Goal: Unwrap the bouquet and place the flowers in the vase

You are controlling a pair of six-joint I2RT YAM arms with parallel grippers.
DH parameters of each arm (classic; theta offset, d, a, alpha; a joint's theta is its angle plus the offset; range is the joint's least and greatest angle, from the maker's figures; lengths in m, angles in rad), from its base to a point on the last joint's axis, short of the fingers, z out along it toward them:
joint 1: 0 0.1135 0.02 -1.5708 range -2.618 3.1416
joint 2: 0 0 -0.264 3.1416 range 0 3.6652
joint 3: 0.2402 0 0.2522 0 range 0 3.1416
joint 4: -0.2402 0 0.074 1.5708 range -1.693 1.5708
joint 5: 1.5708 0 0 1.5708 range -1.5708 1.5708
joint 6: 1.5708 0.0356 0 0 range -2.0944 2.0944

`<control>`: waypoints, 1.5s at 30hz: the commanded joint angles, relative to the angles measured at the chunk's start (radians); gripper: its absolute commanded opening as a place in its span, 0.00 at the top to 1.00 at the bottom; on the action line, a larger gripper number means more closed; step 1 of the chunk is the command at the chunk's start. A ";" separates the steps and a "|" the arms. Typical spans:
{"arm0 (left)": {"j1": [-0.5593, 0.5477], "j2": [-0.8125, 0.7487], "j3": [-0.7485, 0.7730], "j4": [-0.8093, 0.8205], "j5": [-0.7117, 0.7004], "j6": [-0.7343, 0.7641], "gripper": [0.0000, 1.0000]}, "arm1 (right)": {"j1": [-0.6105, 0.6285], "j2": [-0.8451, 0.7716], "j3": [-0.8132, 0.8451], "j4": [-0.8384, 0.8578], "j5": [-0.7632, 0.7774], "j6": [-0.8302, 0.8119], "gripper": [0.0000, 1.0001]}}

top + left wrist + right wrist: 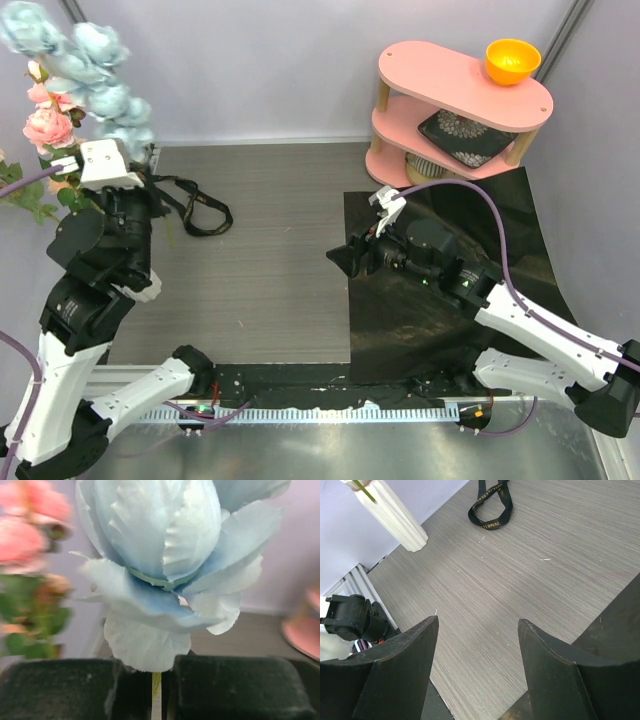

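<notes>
The flowers [88,62], pale-blue and pink blooms on green stems, stand high at the far left. My left gripper [105,165] is raised among them. In the left wrist view a big pale-blue bloom [165,555] fills the frame, and the left gripper [157,690] is shut on its thin green stem [156,682]. The cream ribbed vase [390,512] shows best in the right wrist view, with a green stem in front of it. The bouquet's black paper [500,260] lies flat on the right. My right gripper [345,262] [477,630] hangs open and empty over the paper's left edge.
The black ribbon [195,205] [492,505] lies loose on the grey table behind the left arm. A pink three-tier shelf [465,100] at the back right carries an orange bowl [512,60], a floral black plate [467,135] and a ribbed white cup [425,165].
</notes>
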 commanded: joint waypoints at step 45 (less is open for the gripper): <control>0.852 0.164 -0.091 0.198 -0.175 -0.213 0.00 | -0.001 -0.016 -0.049 -0.002 0.044 -0.087 0.30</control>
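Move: The left gripper already holds the blue flowers by the stem. The vase stands about 14 cm to its left, roughly level with it fore and aft, its middle some 35 cm below. The pink flowers already in the vase reach up about 9 cm ahead and 15 cm to the left, near hand height; the black ribbon lies on the table about 24 cm ahead, 8 cm left and 48 cm down. From the right gripper the vase is some 39 cm left, 3 cm ahead and 15 cm below. Bring the left gripper left about 23 cm, quickly at first and then easing, across above the vase to its far side, swinging the fingers counter-clockwise nearly 60 degrees, the blue stem kept pinched. Then sink some 8 cm beside the pink flowers to feed the stem down into the vase, and open the fingers wide as the descent ends. Let the empty right gripper sink about 3 cm, fingers still open. ##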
